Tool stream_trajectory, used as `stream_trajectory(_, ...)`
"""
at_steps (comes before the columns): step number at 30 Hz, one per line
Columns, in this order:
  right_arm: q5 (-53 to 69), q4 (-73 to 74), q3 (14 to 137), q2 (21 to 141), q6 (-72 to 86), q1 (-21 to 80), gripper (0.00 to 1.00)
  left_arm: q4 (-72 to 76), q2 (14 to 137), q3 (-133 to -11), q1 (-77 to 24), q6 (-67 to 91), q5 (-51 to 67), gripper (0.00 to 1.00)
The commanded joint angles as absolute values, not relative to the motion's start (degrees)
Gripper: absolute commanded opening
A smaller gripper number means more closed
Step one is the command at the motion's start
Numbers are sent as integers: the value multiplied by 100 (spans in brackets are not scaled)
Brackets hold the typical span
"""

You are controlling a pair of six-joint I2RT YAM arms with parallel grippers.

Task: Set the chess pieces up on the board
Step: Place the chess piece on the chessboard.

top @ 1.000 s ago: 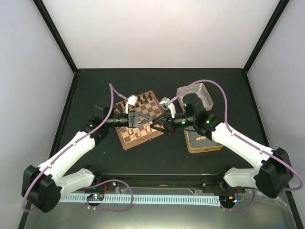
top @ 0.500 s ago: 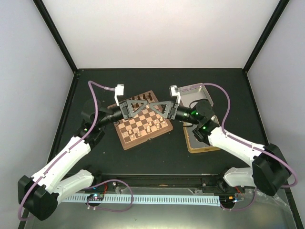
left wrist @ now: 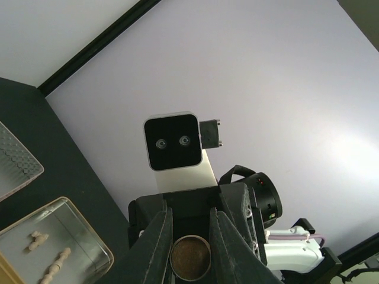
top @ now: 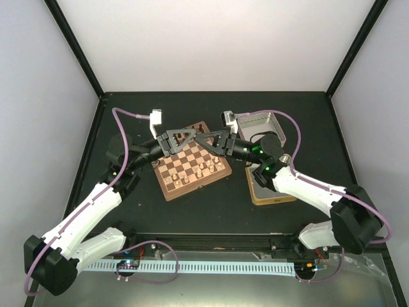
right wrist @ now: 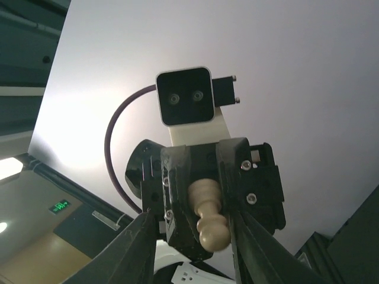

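Observation:
Both grippers hang tip to tip above the far half of the board (top: 171, 191). My left gripper (top: 190, 137) is shut on a pale cream pawn. The left wrist view shows the left gripper (left wrist: 189, 251) clamped on the pawn's round felt base (left wrist: 190, 258). In the right wrist view the pawn (right wrist: 208, 216) points head-first at the camera. My right gripper (right wrist: 195, 254) is open, one finger on each side of the pawn's head, neither touching it. Several cream pieces (top: 201, 170) stand on the board's near rows. Dark pieces (top: 190, 132) line the far edge.
A gold tin (top: 273, 190) lies right of the board. It appears in the left wrist view as a tin (left wrist: 89, 236) holding loose cream pieces (left wrist: 56, 264). A pale grey basket (top: 271, 123) sits behind it. Dark table lies on both sides of the board.
Both grippers have risen off the board's near side and moved toward its far edge, wrists tilting up. They stay tip to tip, and the left still holds the pawn.

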State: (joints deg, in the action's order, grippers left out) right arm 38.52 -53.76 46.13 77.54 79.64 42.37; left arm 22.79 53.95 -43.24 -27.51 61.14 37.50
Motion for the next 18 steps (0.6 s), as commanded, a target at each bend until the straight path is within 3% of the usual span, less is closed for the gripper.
stream_trajectory(1,3839,-5760,4885,7881,8152,4270,35,2541,5286,-4413,-2773,6166,3672,10)
stream_trajectory(13,3587,-5577,4858,7814,8094,4267,2,2404,5190,-4269,-2777,6024,3414,13)
stream_trajectory(18,3464,-4209,4964,7613,7250,4271,1,1381,4949,-4329,-2769,5532,2776,49)
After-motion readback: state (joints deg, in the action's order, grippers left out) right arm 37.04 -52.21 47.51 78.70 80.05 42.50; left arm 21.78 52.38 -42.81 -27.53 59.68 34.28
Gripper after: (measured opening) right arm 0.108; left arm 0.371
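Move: The light chess piece is still in the left fingertips, about 1 cm to the right of the left hand point. It sits between the right hand's parted fingers, some 1 cm ahead and 1 cm left of that hand point. From the right hand, the chessboard's middle lies roughly 35 cm below, 3 cm ahead and 4 cm left. The piece tray is about 26 cm right and 4 cm back, the empty bin 23 cm right and 12 cm ahead, both as low. The chess piece is passed across in mid-air: the right hand eases barely 1 cm forward and slightly left around its head end, and its fingers shut to pinch it. Only then do the left fingers open off the base end, that hand backing less than 1 cm to the left, its wrist almost still. ##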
